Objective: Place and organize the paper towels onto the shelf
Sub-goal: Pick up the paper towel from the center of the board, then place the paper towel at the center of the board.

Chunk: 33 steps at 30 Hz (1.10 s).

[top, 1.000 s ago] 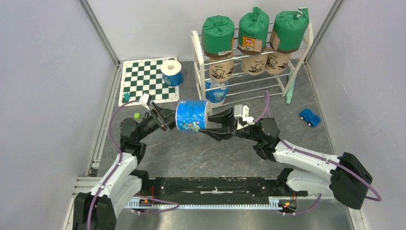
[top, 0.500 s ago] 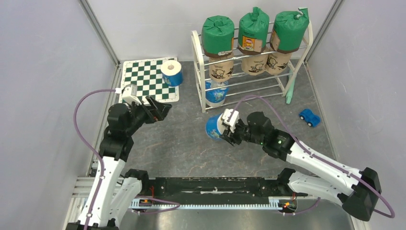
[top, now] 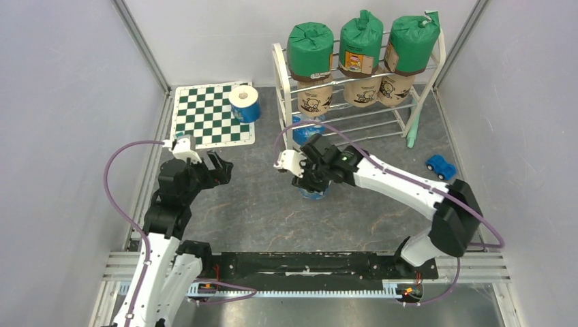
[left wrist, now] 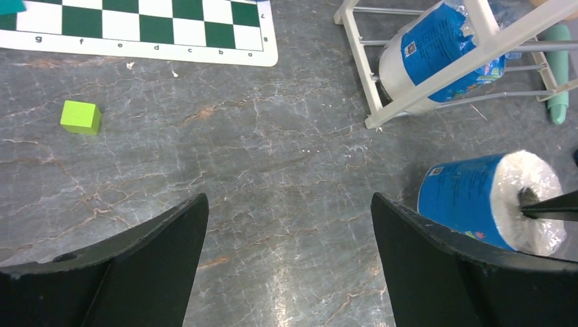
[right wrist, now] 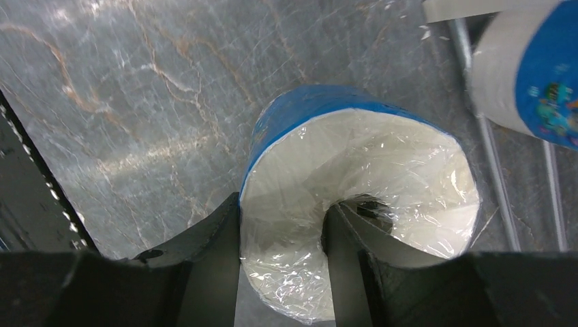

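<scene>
My right gripper (top: 312,178) is shut on a blue-wrapped paper towel roll (top: 315,192), one finger in its core hole (right wrist: 368,204) and the other outside its wall. The roll (right wrist: 354,170) stands end-up low over the table in front of the shelf (top: 281,75). The same roll (left wrist: 470,197) shows at the right of the left wrist view. The shelf holds three green rolls (top: 310,48) on top, three tan rolls (top: 361,88) below and a blue roll (top: 300,129) lower down. Another blue roll (top: 244,102) stands on the chessboard mat. My left gripper (top: 218,167) is open and holds nothing.
The chessboard mat (top: 204,116) lies at the back left. A small green cube (left wrist: 80,116) sits on the table near it. A blue toy car (top: 441,166) is at the right, and a mint-green stick (top: 414,129) leans by the shelf's right end.
The left gripper let go of the blue roll and drew back to the left. The right gripper turned the roll end-up and carried it down toward the shelf's front.
</scene>
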Tool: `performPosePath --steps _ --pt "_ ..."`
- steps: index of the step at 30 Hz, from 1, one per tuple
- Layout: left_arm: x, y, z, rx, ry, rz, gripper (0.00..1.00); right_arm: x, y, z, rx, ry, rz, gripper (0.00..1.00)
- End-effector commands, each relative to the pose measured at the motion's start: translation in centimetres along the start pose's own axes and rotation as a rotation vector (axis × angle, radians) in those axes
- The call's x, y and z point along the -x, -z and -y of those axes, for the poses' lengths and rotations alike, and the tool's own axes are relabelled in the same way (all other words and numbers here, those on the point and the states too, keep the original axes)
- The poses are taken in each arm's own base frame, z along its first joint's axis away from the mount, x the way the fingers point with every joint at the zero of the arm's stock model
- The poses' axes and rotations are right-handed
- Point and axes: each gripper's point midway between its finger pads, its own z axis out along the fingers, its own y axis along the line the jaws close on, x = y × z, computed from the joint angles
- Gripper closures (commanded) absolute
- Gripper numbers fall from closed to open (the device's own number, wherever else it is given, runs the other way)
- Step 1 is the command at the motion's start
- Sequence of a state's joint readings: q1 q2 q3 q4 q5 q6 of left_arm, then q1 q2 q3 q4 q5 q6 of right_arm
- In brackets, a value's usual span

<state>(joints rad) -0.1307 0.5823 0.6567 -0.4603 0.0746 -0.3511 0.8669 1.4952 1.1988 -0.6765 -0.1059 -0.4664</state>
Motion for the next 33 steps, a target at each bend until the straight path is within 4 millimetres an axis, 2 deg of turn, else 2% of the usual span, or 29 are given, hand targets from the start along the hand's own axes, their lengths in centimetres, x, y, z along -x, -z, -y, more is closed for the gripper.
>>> performPosePath --steps 1,6,11,14,17,18,19,26,30,33 --pt "1.0 0.2 -0.6 0.025 -0.059 0.052 0.05 0.5 0.0 -0.2 0.04 0.119 -0.067 0.9" --pt "0.8 0.2 -0.5 0.022 -0.065 0.05 0.05 0.2 -1.6 -1.6 0.118 0.172 -0.116 0.8" --pt "0.5 0.2 0.2 -0.014 -0.067 0.038 0.06 -1.0 -2.6 -1.8 0.128 0.192 -0.191 0.62" --pt "0.4 0.1 0.2 -0.018 -0.068 0.034 0.06 -1.2 -2.5 -1.7 0.106 0.204 -0.207 0.41" --pt "0.4 0.0 0.3 -0.024 -0.067 0.029 0.06 -0.5 -1.8 -1.7 0.093 0.22 -0.178 0.24" --pt "0.3 0.0 0.4 -0.03 -0.068 0.027 0.06 -0.3 -1.5 -1.7 0.085 0.223 -0.169 0.1" --pt "0.3 0.0 0.6 -0.039 -0.068 0.023 0.05 0.1 -1.2 -1.6 0.074 0.224 -0.15 0.02" --pt "0.0 -0.2 1.0 -0.066 -0.064 0.008 0.05 2.1 2.0 -0.7 -0.034 0.158 -0.025 0.02" --pt "-0.1 -0.3 1.3 -0.079 -0.06 0.001 0.05 3.1 4.8 0.2 -0.151 0.048 0.103 0.02" --pt "-0.4 -0.5 1.7 -0.1 -0.051 -0.019 0.05 2.8 6.1 0.3 -0.226 -0.059 0.212 0.02"
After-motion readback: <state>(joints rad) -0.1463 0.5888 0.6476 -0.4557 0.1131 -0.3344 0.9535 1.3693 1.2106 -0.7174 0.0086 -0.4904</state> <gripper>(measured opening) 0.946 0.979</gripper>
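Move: The right gripper already pinches the blue paper towel roll by the end wall beside its core. The bare tabletop spot to stand it on is some 12 cm below and about 1 cm ahead and 1 cm left. Of the hand, the shelf's near left foot stands about 12 cm ahead and 6 left, and the shelved blue roll about 19 ahead and 2 left. From the left gripper the spot is roughly 6 cm back, 22 right and 20 below. Lower the right gripper about 4 cm, easing back some 2 cm and swinging the fingers about 15 degrees nearer to straight down, to set the roll on the table. Hold there while you open the fingers wide, free of the end wall and core, then lift straight up about 8 cm, clear of the roll. ##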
